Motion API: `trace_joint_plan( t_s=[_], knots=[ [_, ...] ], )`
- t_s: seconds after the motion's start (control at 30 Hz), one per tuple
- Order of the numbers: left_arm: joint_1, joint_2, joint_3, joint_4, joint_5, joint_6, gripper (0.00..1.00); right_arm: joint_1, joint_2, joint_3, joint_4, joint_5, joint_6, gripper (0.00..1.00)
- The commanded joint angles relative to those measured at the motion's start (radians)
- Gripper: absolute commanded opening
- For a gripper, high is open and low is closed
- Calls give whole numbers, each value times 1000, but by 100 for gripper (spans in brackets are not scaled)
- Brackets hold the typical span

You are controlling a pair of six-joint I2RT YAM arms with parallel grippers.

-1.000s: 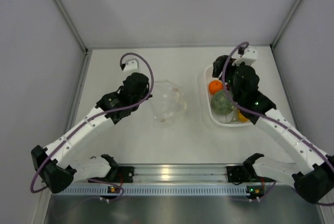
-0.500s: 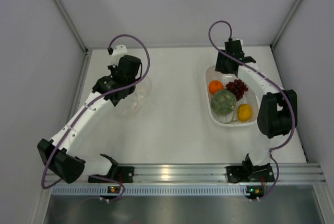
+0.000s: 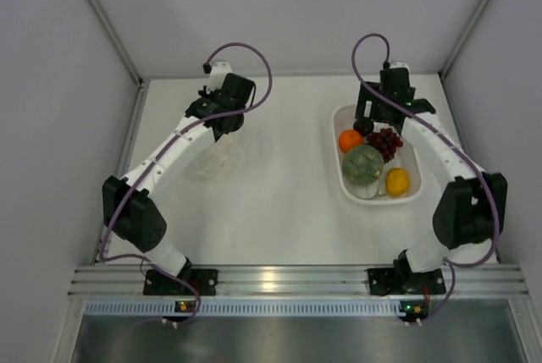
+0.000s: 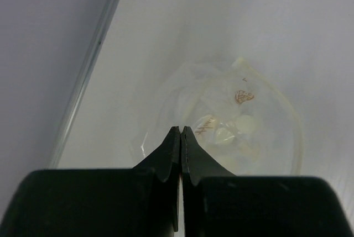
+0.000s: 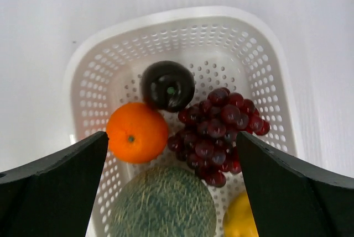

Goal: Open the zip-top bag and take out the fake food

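The zip-top bag (image 4: 238,118), clear with white dots, looks slack and has no fruit showing inside. My left gripper (image 4: 181,130) is shut with its tips at the bag's near edge. From above, the bag (image 3: 215,156) shows faintly just below that gripper (image 3: 223,119) at the left of the table. The fake food lies in a white perforated basket (image 5: 182,27): dark round fruit (image 5: 167,85), orange (image 5: 136,132), grapes (image 5: 218,132), green melon (image 5: 163,204), lemon (image 5: 240,220). My right gripper (image 5: 172,135) hangs wide open above them, holding nothing.
The basket (image 3: 413,196) stands at the right of the table, close to the right wall. Grey walls close in the table on the left, back and right. The arms' bases and a metal rail (image 3: 279,278) run along the near edge.
My left gripper has carried the bag from the table's middle to the left. My right gripper has shifted to the basket's far end and opened; the dark round fruit now lies in the basket.
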Motion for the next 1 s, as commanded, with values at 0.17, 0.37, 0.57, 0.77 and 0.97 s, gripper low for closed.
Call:
trace_joint_plan(
  t_s=[0.17, 0.37, 0.57, 0.77, 0.97],
  knots=[
    [-16, 108, 79, 5, 128, -61, 2, -3, -487, -253, 93, -215, 44, 99],
    [-17, 49, 54, 8, 221, -106, 50, -3, -718, -358, 15, -322, 56, 99],
    [-17, -73, 14, 8, 278, -126, 86, -3, -852, -347, -129, -260, -14, 99],
    [-19, -273, -81, 10, 330, -141, 99, 0, -964, -355, -178, -253, -17, 99],
    [-19, -518, -249, 5, 343, -121, 99, 0, -1010, -317, -262, -164, -54, 100]
  ],
)
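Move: The spot of bare table where I'll leave the empty bag is some 20 cm below my left hand, about 4 cm back and 3 cm right; the bag hangs from my shut fingers, its middle about 10 cm below, 3 cm back and 3 cm left. The eggplant lies 3 cm ahead of my right hand, 1 cm left and 9 cm down; the orange 2 cm back and 5 cm left, the grapes 2 cm back and 5 cm right, the melon 10 cm back and 1 cm left. I swing the empty bag down and right, about 4 cm each way, with my left hand, open its fingers wide to let go, then lift that hand about 10 cm and draw it back as it rolls some 25 degrees. Meanwhile my right hand, still open and empty, pulls back about 20 cm and up 12 from the eggplant, fingers tipping up. ##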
